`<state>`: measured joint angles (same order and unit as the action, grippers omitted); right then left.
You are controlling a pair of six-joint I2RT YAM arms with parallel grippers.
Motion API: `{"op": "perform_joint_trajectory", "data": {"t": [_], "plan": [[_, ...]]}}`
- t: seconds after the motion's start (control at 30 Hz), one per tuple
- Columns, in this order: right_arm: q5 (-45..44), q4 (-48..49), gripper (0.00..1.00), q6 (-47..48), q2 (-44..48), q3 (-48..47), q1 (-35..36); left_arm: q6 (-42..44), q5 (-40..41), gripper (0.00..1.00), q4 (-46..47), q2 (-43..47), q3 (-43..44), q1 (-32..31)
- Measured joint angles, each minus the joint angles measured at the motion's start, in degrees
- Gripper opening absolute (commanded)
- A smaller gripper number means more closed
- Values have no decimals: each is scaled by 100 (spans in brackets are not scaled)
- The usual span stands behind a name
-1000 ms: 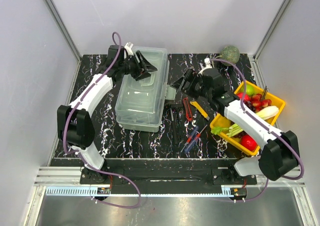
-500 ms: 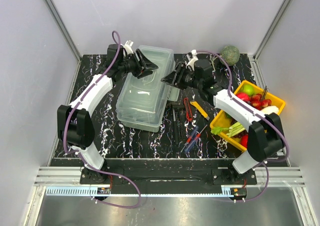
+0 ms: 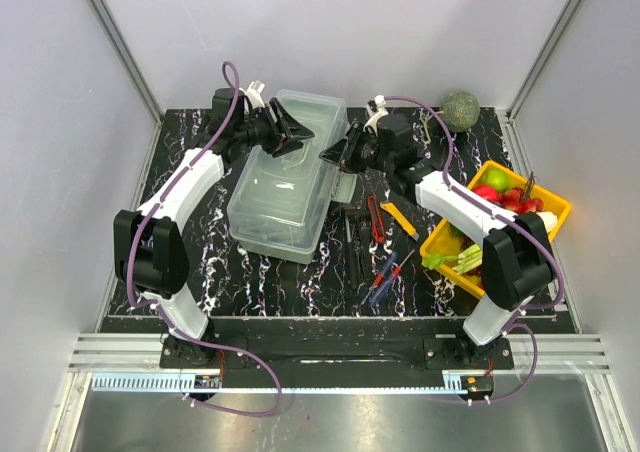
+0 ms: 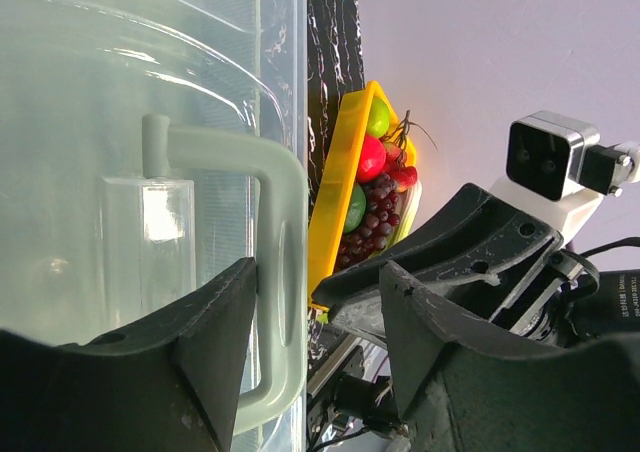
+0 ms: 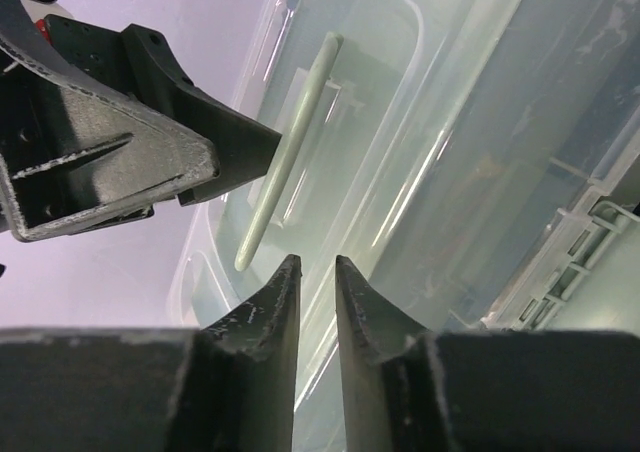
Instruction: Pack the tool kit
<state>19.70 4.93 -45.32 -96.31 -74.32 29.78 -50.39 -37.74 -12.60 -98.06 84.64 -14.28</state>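
The pale grey-green toolbox (image 3: 283, 187) with its clear lid lies skewed at the table's middle left. My left gripper (image 3: 292, 132) hovers over the far end of the lid and stands open astride the lid handle (image 4: 280, 272). One finger (image 4: 205, 347) touches the handle; the other is well off it. My right gripper (image 3: 334, 154) is at the box's far right edge, facing the left one. Its jaws (image 5: 313, 262) are open by a narrow gap, with nothing seen between them. Red pliers (image 3: 374, 217), a yellow knife (image 3: 399, 220), a black hammer (image 3: 347, 227) and red and blue screwdrivers (image 3: 388, 277) lie right of the box.
A yellow tray (image 3: 437, 243) of fruit and vegetables sits at the right, beside the right arm. A green round fruit (image 3: 461, 109) rests in the far right corner. Grey walls close in the table on three sides.
My right gripper swung left to the box's far right edge and narrowed its jaws. The box's far end turned to the right. The left gripper stayed at the handle.
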Motion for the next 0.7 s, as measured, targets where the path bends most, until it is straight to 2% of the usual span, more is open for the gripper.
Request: {"op": "perform_joint_trajectory", "data": {"t": [0.1,0.17,0.37,0.57,0.7], "plan": [[-125,0,8,50,4,9,39,0,-9,56,2,0,0,4],[-188,-4,4,98,7,9,50,0,-22,56,2,0,0,9],[-205,-122,3,199,-94,-168,52,4,-33,56,4,0,0,11],[-142,-192,2,271,-776,-874,55,85,-55,57,-2,0,0,13],[-151,-321,2,385,-1032,-1213,59,188,-94,61,-90,0,2,9]]}}
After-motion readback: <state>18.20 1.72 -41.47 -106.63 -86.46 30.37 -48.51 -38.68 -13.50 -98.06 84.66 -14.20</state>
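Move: At the lid of the clear box, the raised handle bar stands between the left hand's half-open fingers, roughly 1 cm ahead, 1 cm right and 2 cm below its hand point. From the right hand, the handle is about 4 cm ahead, 5 cm left and 2 cm lower. The box's open latch lies some 5 cm back, 4 cm right and 8 cm below the right hand; the red-handled tool lies about 13 cm back, 11 cm right and 20 cm down. Closing its fingers completely first, almost on the spot, the right hand then pokes the shut tips forward and to the left, about 5 cm and slightly downward, over the lid to the handle bar, beside the left fingertips. The left hand stays put, half open, its lower finger still against the bar. ##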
